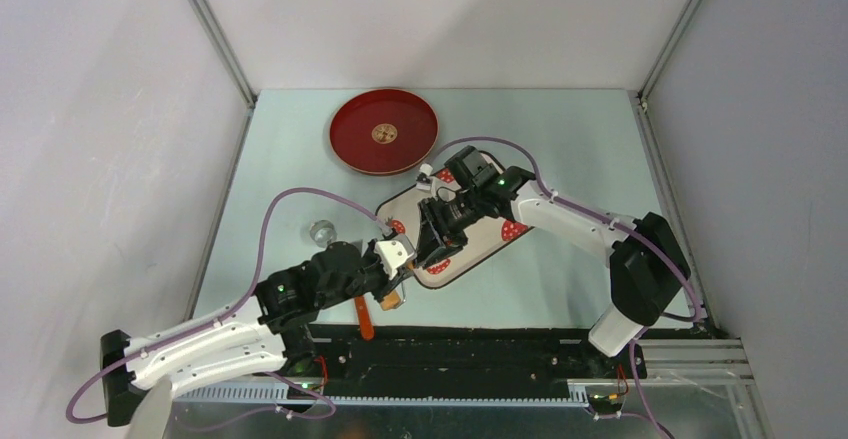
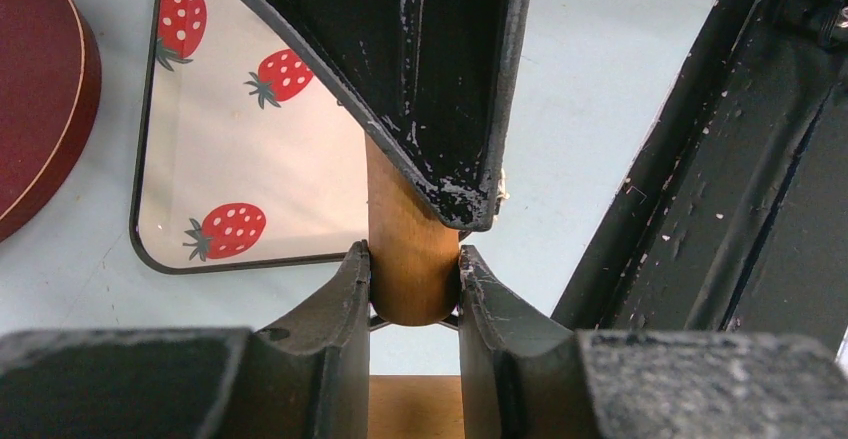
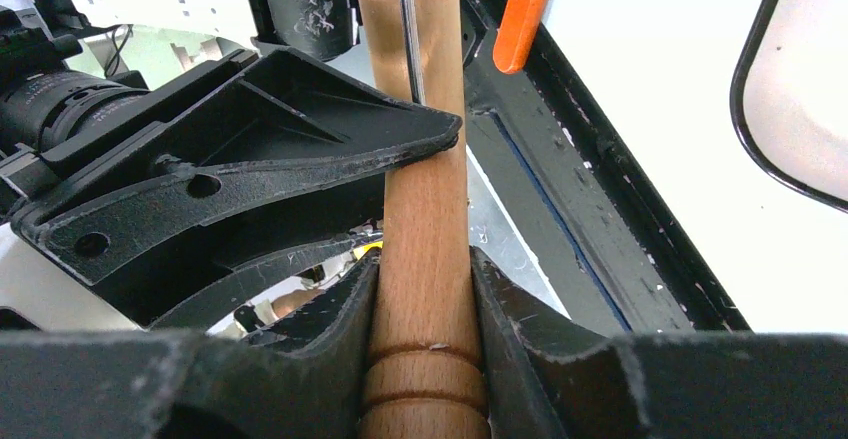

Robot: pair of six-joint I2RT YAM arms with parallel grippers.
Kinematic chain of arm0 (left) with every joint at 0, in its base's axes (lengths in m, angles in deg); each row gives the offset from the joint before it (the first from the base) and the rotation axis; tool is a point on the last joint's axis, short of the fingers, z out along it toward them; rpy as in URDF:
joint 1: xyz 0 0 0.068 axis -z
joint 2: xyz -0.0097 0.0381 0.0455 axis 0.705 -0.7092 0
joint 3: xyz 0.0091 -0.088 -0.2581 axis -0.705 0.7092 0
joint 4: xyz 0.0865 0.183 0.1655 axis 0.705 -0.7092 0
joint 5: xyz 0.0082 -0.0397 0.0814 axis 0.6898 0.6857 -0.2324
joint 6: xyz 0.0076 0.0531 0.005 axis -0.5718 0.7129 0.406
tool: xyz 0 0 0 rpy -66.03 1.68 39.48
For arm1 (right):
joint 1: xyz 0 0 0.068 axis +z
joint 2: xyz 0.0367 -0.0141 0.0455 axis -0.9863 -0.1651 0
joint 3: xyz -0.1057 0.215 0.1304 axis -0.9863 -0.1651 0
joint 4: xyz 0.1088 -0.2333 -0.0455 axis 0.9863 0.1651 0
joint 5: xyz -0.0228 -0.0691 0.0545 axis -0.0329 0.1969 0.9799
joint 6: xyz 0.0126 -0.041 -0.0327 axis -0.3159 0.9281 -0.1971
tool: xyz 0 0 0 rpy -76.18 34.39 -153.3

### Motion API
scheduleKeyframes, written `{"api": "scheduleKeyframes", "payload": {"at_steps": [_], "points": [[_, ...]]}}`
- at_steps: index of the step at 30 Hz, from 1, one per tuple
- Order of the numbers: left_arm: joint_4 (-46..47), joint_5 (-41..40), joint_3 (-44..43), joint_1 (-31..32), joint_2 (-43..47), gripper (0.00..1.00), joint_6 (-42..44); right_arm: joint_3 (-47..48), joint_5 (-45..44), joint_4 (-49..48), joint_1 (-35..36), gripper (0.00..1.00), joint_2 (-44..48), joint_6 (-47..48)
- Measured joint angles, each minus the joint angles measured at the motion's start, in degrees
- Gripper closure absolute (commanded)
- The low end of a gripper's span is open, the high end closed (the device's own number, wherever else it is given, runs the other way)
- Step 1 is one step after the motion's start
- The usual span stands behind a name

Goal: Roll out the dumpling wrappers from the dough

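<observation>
A wooden rolling pin (image 3: 425, 209) is held by its handle above the near edge of the strawberry-print mat (image 1: 480, 234). My left gripper (image 2: 412, 279) is shut on the handle, next to the roller (image 2: 410, 249). My right gripper (image 3: 425, 299) is shut on the grooved end of the handle, both fingers pressed against the wood. In the top view the two grippers (image 1: 400, 264) (image 1: 435, 239) nearly touch. A sliver of yellow (image 3: 368, 250), off the table, peeks out behind the right fingers. The dumpling wrappers are hidden or out of view.
A red plate (image 1: 384, 131) sits at the back of the table. A small metal ring (image 1: 321, 230) lies to the left of the mat. An orange-handled tool (image 1: 364, 319) rests at the black front rail (image 1: 470, 354).
</observation>
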Motion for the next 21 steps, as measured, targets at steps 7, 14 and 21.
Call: {"api": "scheduleKeyframes", "payload": {"at_steps": [7,14,21], "points": [[-0.2,0.0,0.0,0.0,0.1,0.21,0.0,0.0,0.5,-0.5,0.0,1.00,-0.3,0.0],[3.5,-4.0,-0.3,0.0,0.0,0.00,-5.5,0.0,-3.2,-0.2,-0.4,1.00,-0.2,0.4],[5.2,-10.4,-3.5,-3.4,-1.7,0.00,-20.1,-2.9,-12.5,1.8,-7.1,1.00,5.7,0.1]]}}
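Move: The yellow dough ball lies some 19 cm ahead of the right hand, 7 cm to its right and 17 cm below; from the left hand it is about 20 cm ahead, 11 cm right and 15 cm below. Both hands already grip the handle, and the wooden roller hangs about 5 cm back, 8 cm left and 5 cm below the right hand. The tray's middle is roughly 15 cm ahead and 6 cm right of that hand, while the scraper lies 17 cm left and 1 cm back. The roller's handle passes wholly to the right hand: the left fingers, pinching it nearer the roller, spread wide and let go, then that hand lifts about 4 cm and goes as far forward, turning counter-clockwise. Keeping its grip near the grooved end, the right hand carries the tool forward and to the right, towards the dough, swinging clockwise as the left clears. ##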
